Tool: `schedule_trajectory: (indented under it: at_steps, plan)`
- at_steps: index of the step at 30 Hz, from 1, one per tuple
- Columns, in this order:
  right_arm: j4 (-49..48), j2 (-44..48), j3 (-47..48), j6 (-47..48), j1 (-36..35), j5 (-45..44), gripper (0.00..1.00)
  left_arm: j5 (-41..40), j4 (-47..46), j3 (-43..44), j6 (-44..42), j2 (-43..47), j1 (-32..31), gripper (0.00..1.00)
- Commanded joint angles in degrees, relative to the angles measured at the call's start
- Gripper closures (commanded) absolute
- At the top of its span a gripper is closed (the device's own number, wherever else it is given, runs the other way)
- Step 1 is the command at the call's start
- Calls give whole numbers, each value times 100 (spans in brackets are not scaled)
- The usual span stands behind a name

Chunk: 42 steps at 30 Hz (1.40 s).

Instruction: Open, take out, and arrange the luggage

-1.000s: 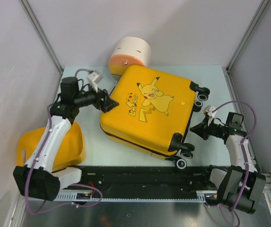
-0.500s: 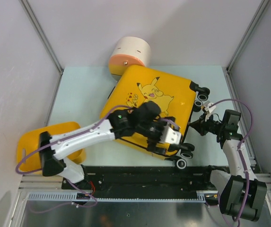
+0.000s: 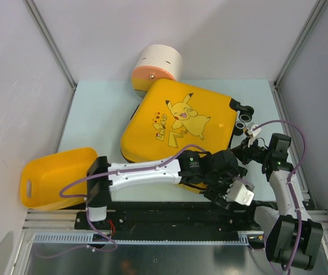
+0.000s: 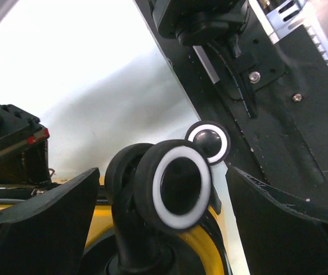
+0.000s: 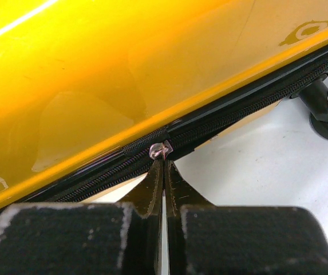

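Note:
The luggage (image 3: 181, 132) is a glossy yellow hard-shell suitcase with a cartoon print, lying flat and zipped in the middle of the table. My left gripper (image 3: 232, 192) is at its near right corner, open. In the left wrist view, the left gripper (image 4: 162, 172) straddles a black wheel with a white ring (image 4: 181, 186) without touching it. My right gripper (image 3: 241, 152) is at the luggage's right side. In the right wrist view, that gripper (image 5: 164, 163) is shut on the silver zipper pull (image 5: 161, 150) of the black zipper (image 5: 95, 172).
A plain yellow tub (image 3: 55, 177) lies at the near left. A cream-and-orange cylinder (image 3: 158, 66) rests against the luggage's far edge. The black rail (image 3: 152, 215) runs along the near edge, close under the left gripper. More wheels (image 3: 244, 117) stick out at the far right corner.
My left arm has swung from the luggage's left corner across its front to the near right wheel and opened a little wider. The right gripper has stayed at the zipper.

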<state>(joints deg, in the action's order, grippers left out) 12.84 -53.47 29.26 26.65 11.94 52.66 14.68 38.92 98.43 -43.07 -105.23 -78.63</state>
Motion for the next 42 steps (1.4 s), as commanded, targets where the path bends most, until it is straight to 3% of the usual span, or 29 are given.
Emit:
schedule_trajectory:
  at_steps: [1,7,12,18,22,27,31,36,42]
  plan:
    - [-449,135,54,42,-78,174,100,-280,46,326,61,-269,41,6]
    - [-379,188,54,199,-87,192,100,-501,46,361,316,-481,41,16]
    - [-274,215,54,296,-96,183,100,-685,46,150,405,-358,41,19]
    - [-212,241,54,331,-96,192,100,-870,37,-315,422,-112,41,42]
    - [-63,293,54,481,-96,209,100,-590,28,-815,422,318,41,67]
    - [-18,294,-16,701,-70,17,100,-405,28,-1457,264,1037,23,86]
    - [-764,399,-288,473,53,-431,100,-185,28,-2230,158,1556,23,99]
    - [-2196,732,-798,323,124,-986,100,-61,28,-2908,53,2128,23,100]
    - [-4175,646,-1668,16,379,-749,100,210,107,-3751,-192,2902,23,100]
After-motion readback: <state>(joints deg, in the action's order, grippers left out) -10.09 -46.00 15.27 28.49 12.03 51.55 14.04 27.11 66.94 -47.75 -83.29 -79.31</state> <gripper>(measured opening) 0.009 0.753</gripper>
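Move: At the suitcase's near right corner, the upper wheel lies between the left hand's open fingers, about 4 cm below the hand, 1 cm ahead and 1 cm to the right. The zip pull, still pinched by the right hand, is some 15 cm ahead of the left hand, 2 cm right and 7 cm lower. The far upper wheel is about 25 cm ahead, 6 cm right and 4 cm down. From the right hand, the near wheel is about 14 cm back, 2 cm left and 3 cm up. Sinking about 3 cm and slightly forward over the near upper wheel, the left hand closes partway until its fingers grip the wheel, pauses, then drags that corner of the suitcase some 9 cm left and about 3 cm back. The right hand stays within a centimetre, keeping its pinch on the zip pull while its fingers tip up roughly 15 degrees late on. ##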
